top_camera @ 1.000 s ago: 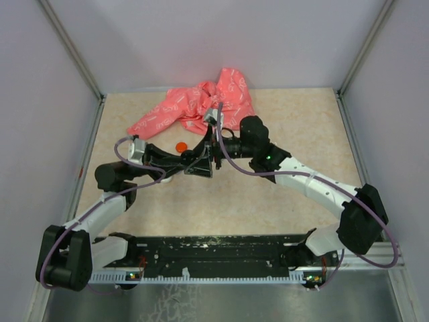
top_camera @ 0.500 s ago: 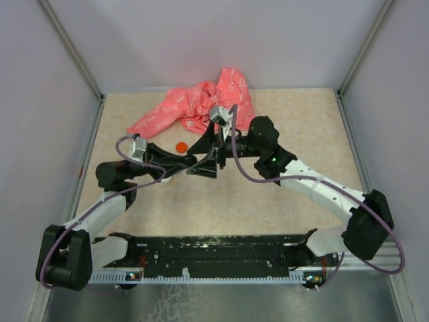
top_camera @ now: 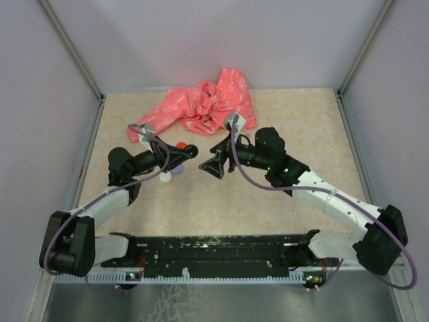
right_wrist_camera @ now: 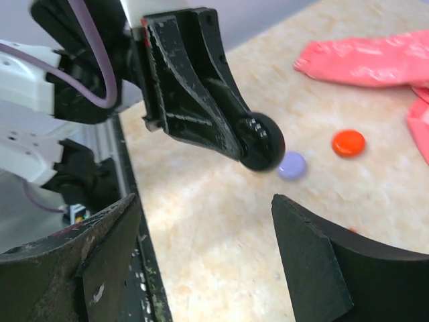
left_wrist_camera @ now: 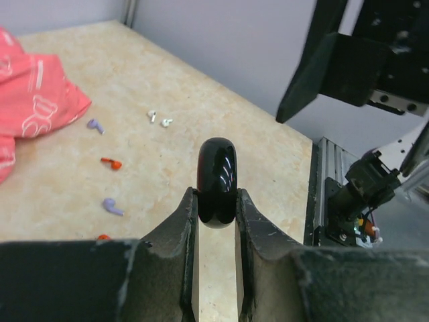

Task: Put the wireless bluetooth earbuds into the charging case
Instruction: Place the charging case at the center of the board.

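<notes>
My left gripper (left_wrist_camera: 216, 201) is shut on a glossy black disc (left_wrist_camera: 217, 181), held edge-up above the table; the same black disc (right_wrist_camera: 261, 142) shows in the right wrist view. The red-orange charging case (top_camera: 181, 145) (right_wrist_camera: 348, 143) lies on the table just behind it, untouched. One red earbud (left_wrist_camera: 111, 163) lies loose on the table, and a second red piece (left_wrist_camera: 102, 237) peeks out beside my left finger. My right gripper (top_camera: 214, 166) (right_wrist_camera: 204, 201) stands wide open and empty, just right of the black disc and facing it.
A lavender disc (right_wrist_camera: 292, 165) and a white disc (top_camera: 165, 177) lie under the left gripper. Lavender earbuds (left_wrist_camera: 112, 206) and white earbuds (left_wrist_camera: 159, 119) are scattered on the table. A crumpled pink cloth (top_camera: 201, 107) lies at the back.
The two grippers, which met at the table's middle, have drawn apart. The left one came down a little with the black disc and the right one backed off to the right.
</notes>
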You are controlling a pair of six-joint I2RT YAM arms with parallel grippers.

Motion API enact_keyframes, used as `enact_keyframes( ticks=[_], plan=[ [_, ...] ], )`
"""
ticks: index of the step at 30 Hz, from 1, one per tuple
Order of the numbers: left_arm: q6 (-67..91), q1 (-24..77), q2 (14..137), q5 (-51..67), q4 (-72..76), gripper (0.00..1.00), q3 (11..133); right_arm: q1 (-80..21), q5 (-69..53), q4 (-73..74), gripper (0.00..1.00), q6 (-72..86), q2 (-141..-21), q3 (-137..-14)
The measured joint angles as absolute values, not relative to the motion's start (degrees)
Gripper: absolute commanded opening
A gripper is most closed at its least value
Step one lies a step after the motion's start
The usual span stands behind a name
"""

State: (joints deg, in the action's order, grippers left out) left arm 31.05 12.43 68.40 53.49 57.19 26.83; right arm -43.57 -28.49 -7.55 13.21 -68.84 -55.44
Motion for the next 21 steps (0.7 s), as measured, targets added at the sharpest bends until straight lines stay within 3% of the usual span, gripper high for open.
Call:
enact_keyframes(
  ticks=[9,21],
  plan=[
    [37.9,4.3,73.3,47.2,53.1,0.0,23.1,-43.5,-18.5,-1.5,0.79,10.0,-62.9,-46.1],
    [36.4,-7.9,73.2,31.0,22.1,0.0,26.1,-43.4,-12.6,1.3,0.79,6.6,-56.8,-38.2]
  ],
)
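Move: The left hand already holds the black charging case in nearly shut fingers. From it the white case lies about 8 cm ahead, 13 cm to the left and 23 cm below; the purple case is some 12 cm ahead and 9 cm left, the orange case 21 cm ahead and 7 cm left, both at that depth too. The board's centre is roughly 15 cm ahead and 8 cm right. For the empty right hand the black case is about 7 cm left, 4 cm ahead and slightly lower. Leftward and down, then forward too, the left arm swings the black case about 15 cm to its left, 14 cm down and 7 cm out towards the white case, keeping its grip. Its sideways-pointing fingers turn counter-clockwise and tip down, to face mostly forward. The wide-open right hand backs off, sinking some 11 cm and going 7 cm right, away from the case. ##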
